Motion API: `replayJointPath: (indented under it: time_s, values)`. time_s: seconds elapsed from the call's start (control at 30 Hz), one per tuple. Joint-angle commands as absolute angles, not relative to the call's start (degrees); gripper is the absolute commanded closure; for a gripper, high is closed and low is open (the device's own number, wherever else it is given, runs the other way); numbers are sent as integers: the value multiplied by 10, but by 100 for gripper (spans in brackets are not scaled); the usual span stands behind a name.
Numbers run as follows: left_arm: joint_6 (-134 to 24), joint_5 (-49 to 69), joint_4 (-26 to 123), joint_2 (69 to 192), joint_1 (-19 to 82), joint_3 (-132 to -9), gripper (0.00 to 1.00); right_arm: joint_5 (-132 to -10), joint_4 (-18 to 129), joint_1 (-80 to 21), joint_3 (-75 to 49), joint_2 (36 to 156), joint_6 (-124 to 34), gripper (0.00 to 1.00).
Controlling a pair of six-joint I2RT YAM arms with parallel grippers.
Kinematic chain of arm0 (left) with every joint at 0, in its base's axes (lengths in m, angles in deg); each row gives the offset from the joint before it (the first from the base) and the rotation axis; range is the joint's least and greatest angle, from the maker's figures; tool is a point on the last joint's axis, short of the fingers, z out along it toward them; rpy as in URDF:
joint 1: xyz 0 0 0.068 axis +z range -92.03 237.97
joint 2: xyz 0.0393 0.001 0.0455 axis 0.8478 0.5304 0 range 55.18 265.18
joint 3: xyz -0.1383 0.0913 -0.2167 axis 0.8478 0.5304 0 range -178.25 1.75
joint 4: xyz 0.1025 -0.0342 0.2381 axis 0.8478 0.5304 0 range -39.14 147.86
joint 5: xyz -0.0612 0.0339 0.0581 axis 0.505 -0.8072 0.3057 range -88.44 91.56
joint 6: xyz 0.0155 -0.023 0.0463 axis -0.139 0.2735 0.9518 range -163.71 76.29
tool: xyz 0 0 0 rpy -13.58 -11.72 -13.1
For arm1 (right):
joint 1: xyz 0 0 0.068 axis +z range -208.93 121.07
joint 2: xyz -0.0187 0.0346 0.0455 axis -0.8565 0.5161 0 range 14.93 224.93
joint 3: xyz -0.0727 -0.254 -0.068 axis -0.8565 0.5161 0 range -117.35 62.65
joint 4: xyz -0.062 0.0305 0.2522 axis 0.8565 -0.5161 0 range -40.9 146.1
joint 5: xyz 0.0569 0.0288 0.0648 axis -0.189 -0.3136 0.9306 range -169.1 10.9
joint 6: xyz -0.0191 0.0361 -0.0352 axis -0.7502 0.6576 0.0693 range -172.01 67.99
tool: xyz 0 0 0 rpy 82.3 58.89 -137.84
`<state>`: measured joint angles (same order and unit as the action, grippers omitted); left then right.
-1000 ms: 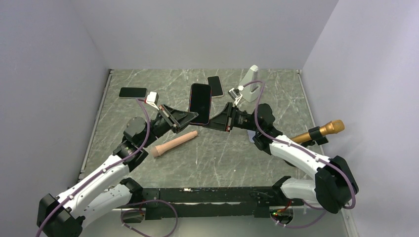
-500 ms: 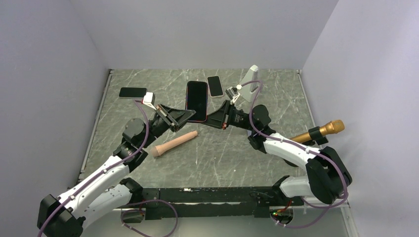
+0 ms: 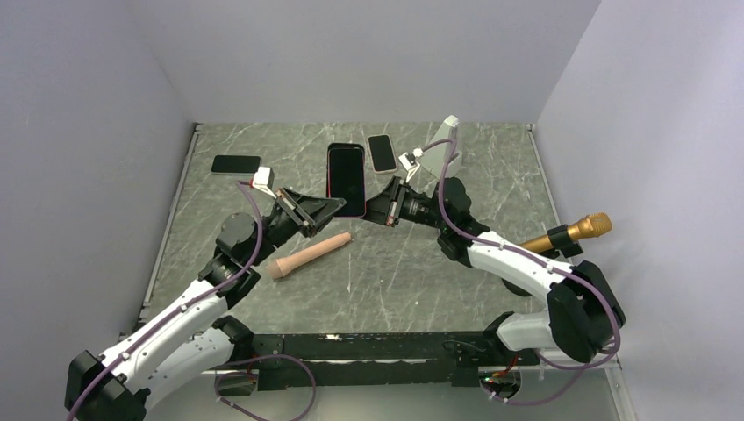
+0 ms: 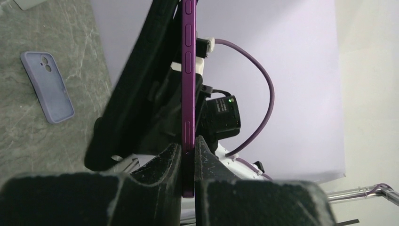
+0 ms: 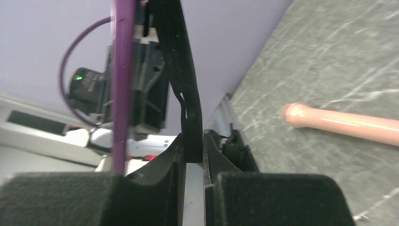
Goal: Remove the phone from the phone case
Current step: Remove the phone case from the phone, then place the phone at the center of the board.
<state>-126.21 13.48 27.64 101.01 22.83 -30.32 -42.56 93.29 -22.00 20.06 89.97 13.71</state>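
Observation:
A phone (image 3: 346, 178) with a dark screen and a purple edge (image 4: 188, 70) is held up over the middle of the table between both arms. My left gripper (image 3: 332, 205) (image 4: 188, 150) is shut on the phone's purple edge from the left. The black phone case (image 4: 141, 84) (image 5: 186, 80) stands peeled a little away from the phone's back. From the right, my right gripper (image 3: 375, 210) (image 5: 192, 141) is shut on the case's thin black wall. The phone's purple edge (image 5: 122, 84) shows to the left of the case in the right wrist view.
A flesh-coloured cylinder (image 3: 311, 254) lies on the table below the grippers. Two other phones (image 3: 235, 164) (image 3: 382, 153) and a white stand (image 3: 443, 140) lie at the back. A gold microphone (image 3: 570, 234) is at the right. A lilac case (image 4: 47, 87) lies flat on the table.
The right gripper has moved slightly left and toward the back, and the phone now stands straighter. The right gripper has closed on the case.

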Motion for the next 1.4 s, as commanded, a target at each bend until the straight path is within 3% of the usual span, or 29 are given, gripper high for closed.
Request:
replayJointPath:
  time_s: [0.0, 0.23, 0.5, 0.8, 1.07, 1.37]
  values:
    - [-1287, 190, 269, 984, 217, -330, 100, -530, 856, -228, 180, 874, 4, 100]
    - [-1251, 180, 327, 969, 217, -391, 100, -538, 873, -254, 237, 881, -25, 100]
    - [-1214, 157, 379, 954, 218, -391, 100, -550, 793, -261, 211, 883, -38, 100]
    - [-1058, -35, 649, 906, 218, -437, 100, -559, 688, -262, 245, 825, -57, 100]
    - [-1051, -154, 650, 885, 219, -343, 100, -555, 664, -258, 303, 760, -47, 100]
    - [-1045, -129, 628, 1004, 265, -387, 100, -560, 637, -258, 324, 703, -43, 100]
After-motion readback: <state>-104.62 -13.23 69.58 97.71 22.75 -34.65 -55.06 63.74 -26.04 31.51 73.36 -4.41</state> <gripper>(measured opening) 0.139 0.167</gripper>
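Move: The black case hangs peeled open beneath the phone, still close to the phone's far end. Its middle is about 4 cm ahead, 1 cm right and 1 cm above the left hand, which holds the phone. From the right hand, which grips the case's near end, the phone's middle is roughly 5 cm ahead, 4 cm left and 5 cm up. The pink microphone lies about 12 cm left, 4 cm ahead and 32 cm below the left hand; the lavender case some 25 cm right, 13 cm ahead and 28 cm below the right. Keep both grips shut. Push the right gripper, with the case's near end, forward, down and right, away from the phone, while the left gripper draws the phone back and up about 3 cm. Then carry the phone left and down some 17 cm, easing forward and tipping the fingers well down, as the right gripper draws back and sinks farther right. ##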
